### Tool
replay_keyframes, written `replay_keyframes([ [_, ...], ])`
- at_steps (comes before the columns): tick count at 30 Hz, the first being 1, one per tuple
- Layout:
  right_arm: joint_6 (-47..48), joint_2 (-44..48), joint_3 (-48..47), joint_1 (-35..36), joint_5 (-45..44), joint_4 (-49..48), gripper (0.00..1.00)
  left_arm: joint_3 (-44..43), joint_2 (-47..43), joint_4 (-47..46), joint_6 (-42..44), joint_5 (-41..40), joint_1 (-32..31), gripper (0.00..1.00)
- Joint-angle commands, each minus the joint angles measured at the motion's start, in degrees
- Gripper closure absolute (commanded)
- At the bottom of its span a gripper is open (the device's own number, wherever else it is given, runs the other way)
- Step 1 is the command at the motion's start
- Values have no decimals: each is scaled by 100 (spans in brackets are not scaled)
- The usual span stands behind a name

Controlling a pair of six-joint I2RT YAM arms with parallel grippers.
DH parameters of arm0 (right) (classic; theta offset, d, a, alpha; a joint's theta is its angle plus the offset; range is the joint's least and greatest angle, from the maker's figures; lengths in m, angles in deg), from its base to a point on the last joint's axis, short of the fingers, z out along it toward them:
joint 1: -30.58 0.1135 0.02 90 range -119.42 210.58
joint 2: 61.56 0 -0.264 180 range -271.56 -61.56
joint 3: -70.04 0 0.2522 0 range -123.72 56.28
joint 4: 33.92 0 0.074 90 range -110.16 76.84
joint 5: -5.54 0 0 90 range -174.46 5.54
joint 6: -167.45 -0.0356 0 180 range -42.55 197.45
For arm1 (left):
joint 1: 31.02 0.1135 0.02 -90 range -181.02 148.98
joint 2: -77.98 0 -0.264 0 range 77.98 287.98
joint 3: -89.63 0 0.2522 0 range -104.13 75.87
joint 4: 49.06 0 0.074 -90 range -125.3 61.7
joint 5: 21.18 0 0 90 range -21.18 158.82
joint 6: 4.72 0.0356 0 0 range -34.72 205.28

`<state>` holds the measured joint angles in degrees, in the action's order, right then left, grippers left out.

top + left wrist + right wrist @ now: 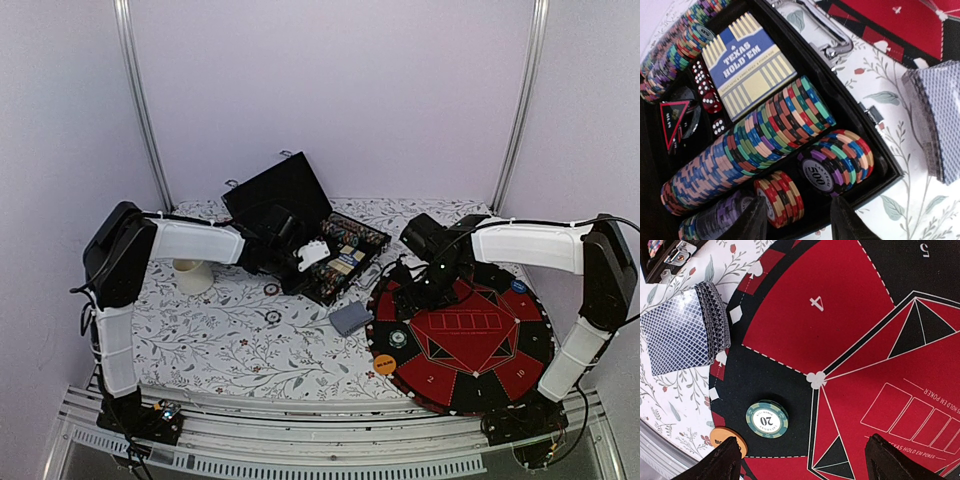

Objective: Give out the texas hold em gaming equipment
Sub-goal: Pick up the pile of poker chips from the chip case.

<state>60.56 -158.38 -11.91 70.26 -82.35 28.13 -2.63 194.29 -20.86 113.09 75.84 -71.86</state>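
An open black case [343, 285] holds rows of multi-coloured poker chips [755, 145]. In its near slot lie a short red chip stack [780, 197] and a stack topped by a 500 chip [840, 160]. My left gripper [800, 220] hangs open over that slot, its left finger by the red stack and nothing gripped. A deck of grey-blue-backed cards [685, 330] lies beside the round poker mat [840, 315]. On the mat sit a green 20 chip [767, 418] and an orange button disc [726, 437]. My right gripper [807, 465] is open above the mat, empty.
The case also holds a boxed Texas Hold'em deck [747, 65] and red dice [707, 92]; its lid [280, 190] stands up behind. A cream cup [193, 275] stands at the left on the floral cloth. A blue button disc [518, 286] lies at the mat's far right.
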Motion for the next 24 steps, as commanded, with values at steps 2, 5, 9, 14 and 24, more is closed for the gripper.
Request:
replay_keyframes([
  [2,18,106,48,-24,35,-50,12,-177,281,107,-33,-219,-60,54],
  [5,19,108,48,-30,48,-49,12,-221,348,101,-39,-379,-63,55],
  [9,19,102,36,-26,52,-50,12,-253,439,101,-56,-533,-62,62],
  [14,19,106,30,-29,53,-48,12,-319,546,215,-39,-723,-55,65],
  [24,-5,104,20,-31,73,-59,12,-582,775,569,-180,-1072,-52,91],
])
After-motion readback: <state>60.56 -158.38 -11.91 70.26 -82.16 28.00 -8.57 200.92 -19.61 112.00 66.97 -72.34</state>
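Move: Just ahead of the left hand, about 3 cm forward and 3 cm lower, sits the short pile of red poker chips in the case. The 500-chip stack is some 4 cm to the hand's right, level with it; the purple chips are about 6 cm ahead and 4 cm left; the long chip row's middle is roughly 8 cm ahead, 1 cm right. From the right hand, the red pile lies around 14 cm forward and 23 cm left. Reaching forward about 3 cm and sinking some 2.5 cm into the chip case, the left hand brings its half-open fingers down astride the red pile, turning slightly counter-clockwise on the way. The fingers narrow to less than half their starting gap, most sharply at the end, and close in on the pile's two faces from either side to pinch it. ##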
